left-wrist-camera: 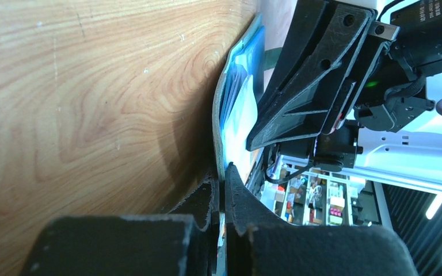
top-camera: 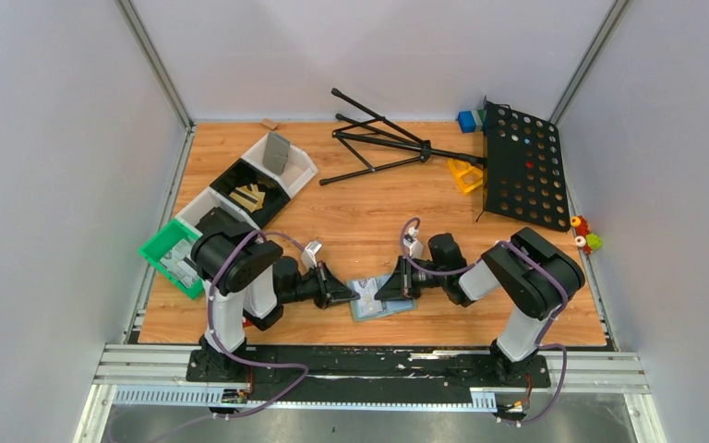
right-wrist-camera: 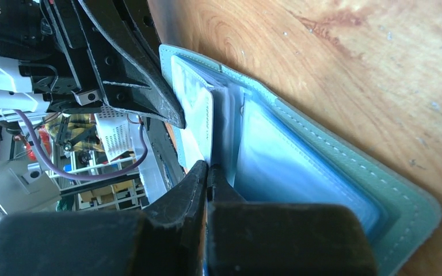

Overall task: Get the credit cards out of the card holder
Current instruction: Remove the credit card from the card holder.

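The card holder [top-camera: 383, 303] lies open on the wooden table between my two grippers, grey-green cover down and pale blue sleeves [right-wrist-camera: 288, 167] up. My left gripper [left-wrist-camera: 223, 172] is shut on the thin near edge of the card holder [left-wrist-camera: 230, 98] cover. My right gripper [right-wrist-camera: 208, 167] is shut on the near edge of a whitish plastic sleeve [right-wrist-camera: 198, 112] that stands up among the others. In the top view the left gripper [top-camera: 349, 297] and the right gripper [top-camera: 388, 290] almost meet over the holder. Any cards are hidden in the sleeves.
A green tray [top-camera: 159, 249] and white and black bins [top-camera: 300, 166] stand at the left. At the back lie a folded black tripod [top-camera: 378, 143], a black perforated panel [top-camera: 522, 166], a yellow piece [top-camera: 466, 173] and a blue block [top-camera: 466, 120].
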Available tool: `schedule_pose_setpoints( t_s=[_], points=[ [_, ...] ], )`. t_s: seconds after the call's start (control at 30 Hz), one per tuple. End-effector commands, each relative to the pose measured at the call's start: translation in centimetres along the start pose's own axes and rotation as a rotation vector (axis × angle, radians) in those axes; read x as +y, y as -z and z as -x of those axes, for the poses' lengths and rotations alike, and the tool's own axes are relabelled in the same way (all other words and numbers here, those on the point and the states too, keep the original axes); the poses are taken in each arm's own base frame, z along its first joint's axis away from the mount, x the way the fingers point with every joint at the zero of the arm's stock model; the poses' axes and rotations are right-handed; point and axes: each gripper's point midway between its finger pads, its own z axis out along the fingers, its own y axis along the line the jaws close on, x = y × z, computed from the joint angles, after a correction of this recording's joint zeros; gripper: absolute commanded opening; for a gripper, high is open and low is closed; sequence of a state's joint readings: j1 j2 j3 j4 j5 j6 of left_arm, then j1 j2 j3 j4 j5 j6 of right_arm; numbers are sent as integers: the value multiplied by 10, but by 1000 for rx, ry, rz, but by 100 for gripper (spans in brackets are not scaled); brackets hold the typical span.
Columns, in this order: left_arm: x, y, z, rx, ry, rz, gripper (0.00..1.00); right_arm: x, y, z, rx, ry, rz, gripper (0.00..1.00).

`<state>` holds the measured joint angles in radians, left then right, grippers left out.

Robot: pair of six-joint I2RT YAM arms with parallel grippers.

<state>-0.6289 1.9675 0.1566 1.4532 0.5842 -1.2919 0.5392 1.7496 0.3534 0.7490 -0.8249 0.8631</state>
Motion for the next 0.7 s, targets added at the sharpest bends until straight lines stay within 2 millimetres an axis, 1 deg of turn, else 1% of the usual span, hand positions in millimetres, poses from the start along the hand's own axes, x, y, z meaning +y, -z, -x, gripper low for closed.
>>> schedule_pose_setpoints(
  t_s=[0.0, 0.1, 0.23, 0.33, 0.37, 0.4, 0.5, 0.6, 0.67],
  points=[
    [6, 3, -4, 8, -44, 39, 0, -15, -1, 9, -46, 29, -95, 0],
    [9, 0, -4, 7, -53, 70, 0, -12, -7, 5, -30, 47, -101, 1],
    [14, -4, -6, 12, -85, 134, 0, -5, -12, 8, -28, 64, -90, 4],
    [22, -2, -5, 15, -108, 212, 0, -1, -12, 11, -30, 77, -91, 7],
    [20, -1, -2, 6, -130, 225, 0, -2, -12, 10, -28, 75, -104, 7],
    [24, 2, -3, 11, -130, 257, 0, -1, -12, 11, -26, 83, -108, 8],
    [25, 5, -1, 12, -154, 295, 0, 2, -14, 12, -26, 105, -121, 15],
    [22, 7, 1, 11, -182, 312, 0, 8, -15, 12, -25, 122, -109, 24],
    [17, 7, 1, 16, -193, 297, 2, 14, -16, 13, -20, 126, -86, 26]
  ],
)
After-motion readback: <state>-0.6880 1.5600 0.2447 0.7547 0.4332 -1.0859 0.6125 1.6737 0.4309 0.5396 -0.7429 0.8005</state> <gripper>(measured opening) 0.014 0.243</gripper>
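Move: Just at the tips of the closed right fingers lies the credit card in its sleeve, its middle roughly 2 cm to their left, 1 cm nearer the base and at about their height. The card holder, lying open, has its middle about 1 cm to the right of these fingers and 1 cm below. The left gripper's tips are some 3 cm to the left of the right hand. From the left hand the card is about 2 cm right and 1 cm back. Opening about a fifth of their range, the right fingers loosen their pinch on the card's edge and ease some 1 cm left towards the left gripper, with one finger either side of the edge. The left hand keeps its pinch on the holder's left edge and stays nearly in place while its fingertips tip down by 10 to 15 degrees. ##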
